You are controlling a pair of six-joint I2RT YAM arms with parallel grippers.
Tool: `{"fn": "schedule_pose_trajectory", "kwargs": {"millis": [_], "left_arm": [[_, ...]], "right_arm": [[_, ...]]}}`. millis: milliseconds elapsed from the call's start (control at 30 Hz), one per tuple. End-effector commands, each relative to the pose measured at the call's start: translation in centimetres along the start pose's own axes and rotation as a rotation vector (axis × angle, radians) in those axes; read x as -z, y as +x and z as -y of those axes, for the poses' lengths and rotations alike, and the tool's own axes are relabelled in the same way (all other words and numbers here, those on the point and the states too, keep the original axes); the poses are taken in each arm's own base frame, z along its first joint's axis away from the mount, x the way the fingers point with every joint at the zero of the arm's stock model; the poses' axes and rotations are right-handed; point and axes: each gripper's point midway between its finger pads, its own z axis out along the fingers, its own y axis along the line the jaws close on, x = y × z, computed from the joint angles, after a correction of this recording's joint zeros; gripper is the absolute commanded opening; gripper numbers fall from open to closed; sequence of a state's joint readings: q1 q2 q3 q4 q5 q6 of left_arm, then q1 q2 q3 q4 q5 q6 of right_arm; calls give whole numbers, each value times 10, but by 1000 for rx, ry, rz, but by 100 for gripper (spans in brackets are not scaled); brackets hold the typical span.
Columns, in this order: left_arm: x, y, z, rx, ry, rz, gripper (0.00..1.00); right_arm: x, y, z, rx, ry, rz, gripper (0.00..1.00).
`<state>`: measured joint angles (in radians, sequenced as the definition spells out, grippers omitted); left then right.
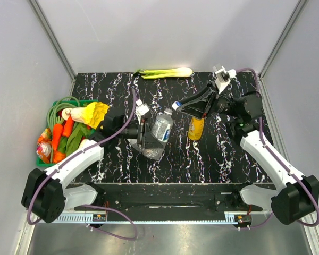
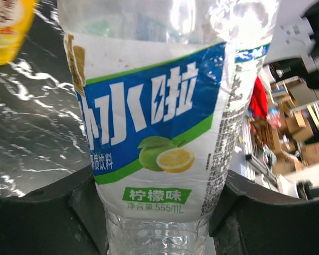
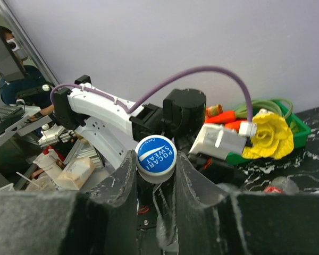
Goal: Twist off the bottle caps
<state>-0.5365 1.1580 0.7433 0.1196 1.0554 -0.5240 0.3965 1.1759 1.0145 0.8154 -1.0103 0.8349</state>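
My left gripper [image 1: 148,136] is shut on the body of a clear bottle with a blue-green label [image 1: 162,126], which it holds tilted above the table. In the left wrist view the label [image 2: 159,122] fills the frame, and the black fingers [image 2: 48,212] press on the bottle from both sides. My right gripper [image 1: 177,106] is shut on this bottle's white-blue cap [image 3: 155,155], one finger on each side of it. The yellow-orange juice bottle [image 1: 196,129] stands just right of it, its top hidden under my right gripper.
A green basket [image 1: 47,162] of carrots, greens and a yellow flower-like item sits at the table's left edge. A leek [image 1: 165,72] lies along the back edge. Grey walls close in the table on both sides.
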Motion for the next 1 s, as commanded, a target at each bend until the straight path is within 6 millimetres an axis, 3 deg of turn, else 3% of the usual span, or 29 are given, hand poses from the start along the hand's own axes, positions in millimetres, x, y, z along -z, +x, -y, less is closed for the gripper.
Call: {"fn": "schedule_pose_trajectory", "kwargs": {"millis": [0,267,500,600,767,967], "left_arm": [[13,-25,-33,2,-132,107,0],[75,-62,-68,36,-347,286,0],[126,-88,-51,-89,-538,412,0],[134,-97,-28,-184,-561,447,0],[129,-96,10,-321,-448,478,1],[124,-85,19,-336,-384,487,1]], "right_arm": [[3,14,16,-46,47,-22,0],[0,57,43,-108,139,-139,0],[-15,105,67,-74,240,-292,0],[-17,125,79,-92,276,-338,0],[-23,163,100,-129,330,-437,0],[-11,218,140,-218,503,-592,0]]}}
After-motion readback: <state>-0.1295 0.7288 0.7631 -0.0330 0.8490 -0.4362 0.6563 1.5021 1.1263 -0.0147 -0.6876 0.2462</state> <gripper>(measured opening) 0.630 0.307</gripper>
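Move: The right hand already pinches the blue-topped cap in the air. The yellow cap lies about 9 cm ahead, 11 cm left and 43 cm below it; the red cap some 20 cm ahead and 6 cm left, and the lying cola bottle roughly 15 cm ahead and 19 cm left, both near table level. The left hand holds the uncapped clear bottle, with the cola bottle about 20 cm ahead, 10 cm left and 21 cm below. Right lowers the held cap some 20 cm towards the yellow cap; left swings its bottle forward-left, then up. ##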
